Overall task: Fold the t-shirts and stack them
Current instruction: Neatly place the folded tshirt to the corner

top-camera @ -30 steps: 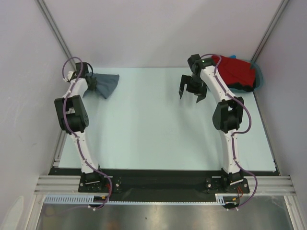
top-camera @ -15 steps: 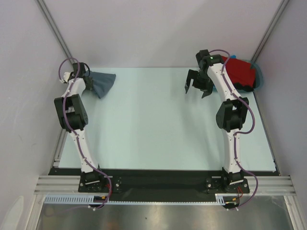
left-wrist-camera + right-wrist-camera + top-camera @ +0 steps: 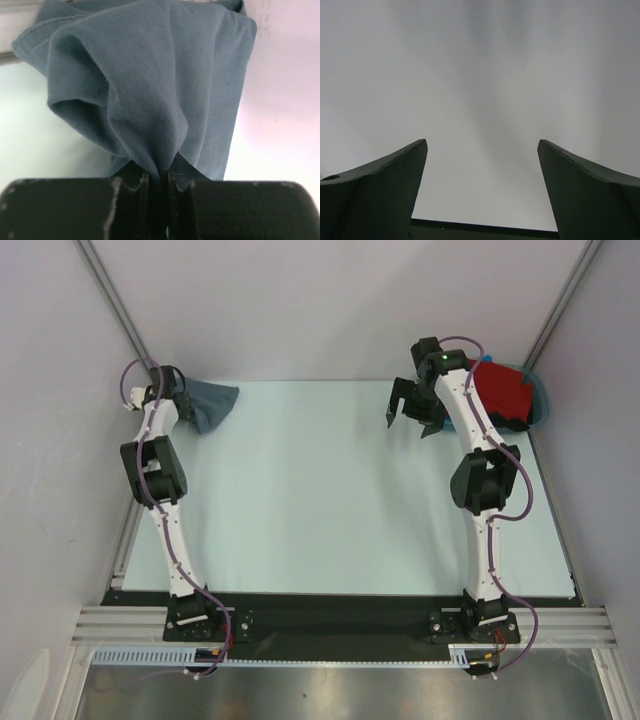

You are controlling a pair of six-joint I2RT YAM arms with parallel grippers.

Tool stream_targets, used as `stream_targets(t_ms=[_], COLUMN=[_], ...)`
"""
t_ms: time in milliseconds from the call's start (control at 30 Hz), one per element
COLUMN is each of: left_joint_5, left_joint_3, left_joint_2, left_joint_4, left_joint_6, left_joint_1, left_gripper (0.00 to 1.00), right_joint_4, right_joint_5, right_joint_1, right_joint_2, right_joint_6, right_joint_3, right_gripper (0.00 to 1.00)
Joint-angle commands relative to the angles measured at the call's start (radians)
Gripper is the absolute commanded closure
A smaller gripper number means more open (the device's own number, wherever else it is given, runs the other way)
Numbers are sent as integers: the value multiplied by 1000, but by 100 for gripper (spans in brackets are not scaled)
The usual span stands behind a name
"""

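Note:
A slate-grey t-shirt [image 3: 212, 402] lies bunched at the table's far left corner. My left gripper [image 3: 186, 407] is shut on a fold of it; in the left wrist view the grey cloth [image 3: 150, 90] is pinched between the jaws of the left gripper [image 3: 162, 175]. A bright red t-shirt [image 3: 503, 392] is heaped at the far right corner, with dark cloth under it. My right gripper [image 3: 409, 417] hangs open left of that heap, holding nothing. The right wrist view shows the bare table between the spread fingers [image 3: 385, 180] of the right gripper [image 3: 482, 145].
A teal tub [image 3: 541, 398] edge shows behind the red heap at the far right corner. The pale table [image 3: 320, 500] is walled by white panels at the back and both sides. Both arm bases stand at the near edge.
My left gripper has drawn the grey t-shirt further toward the far left corner. The right gripper has risen and moved back toward the red heap, still open.

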Motion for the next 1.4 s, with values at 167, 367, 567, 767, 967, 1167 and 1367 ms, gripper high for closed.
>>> stream_targets(t_ms=[167, 367, 567, 767, 967, 1167, 1367], left_joint_5=[-16, -76, -79, -65, -44, -56, -96], left_joint_3=[-31, -64, -99, -129, -119, -125, -220], left_joint_2=[-6, -23, -29, -32, -30, -55, -167], left_joint_4=[82, 64, 93, 155, 205, 173, 98], left_joint_6=[-211, -303, -323, -334, -262, -221, -205], left_joint_1=[-45, -84, -99, -101, -99, -98, -99], left_gripper=[100, 100, 100, 100, 0, 0, 0], right_joint_4=[-125, -125, -125, -125, -120, -115, -105], right_joint_5=[-14, -16, -17, -23, -28, -36, -48], right_joint_1=[-7, -12, -15, -16, -16, -16, -16], right_joint_2=[26, 26, 27, 27, 24, 27, 18], right_joint_6=[-8, -10, -11, -13, -11, -11, -10], right_joint_3=[63, 63, 60, 57, 54, 54, 36], right_gripper=[0, 0, 0, 0, 0, 0, 0])
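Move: The left hand already pinches the bunched folded t-shirt, whose middle lies about 3 cm ahead, 5 cm to the right and 3 cm below. The table's far left corner, the place for it, is roughly 10 cm ahead, 2 cm left and 5 cm below; the left rail runs some 5 cm to the left, level with the hand. From the idle right hand the corner is about 26 cm ahead, 61 cm left and 19 cm below. Still pinching the t-shirt, the left hand draws it about 4 cm to the right, away from the left rail, edging forward and sinking some 2 cm while turning about 10 degrees counter-clockwise. There the fingers open wide and let go; the hand hops forward and up nearly 3 cm, then settles back and down, open around the cloth. ##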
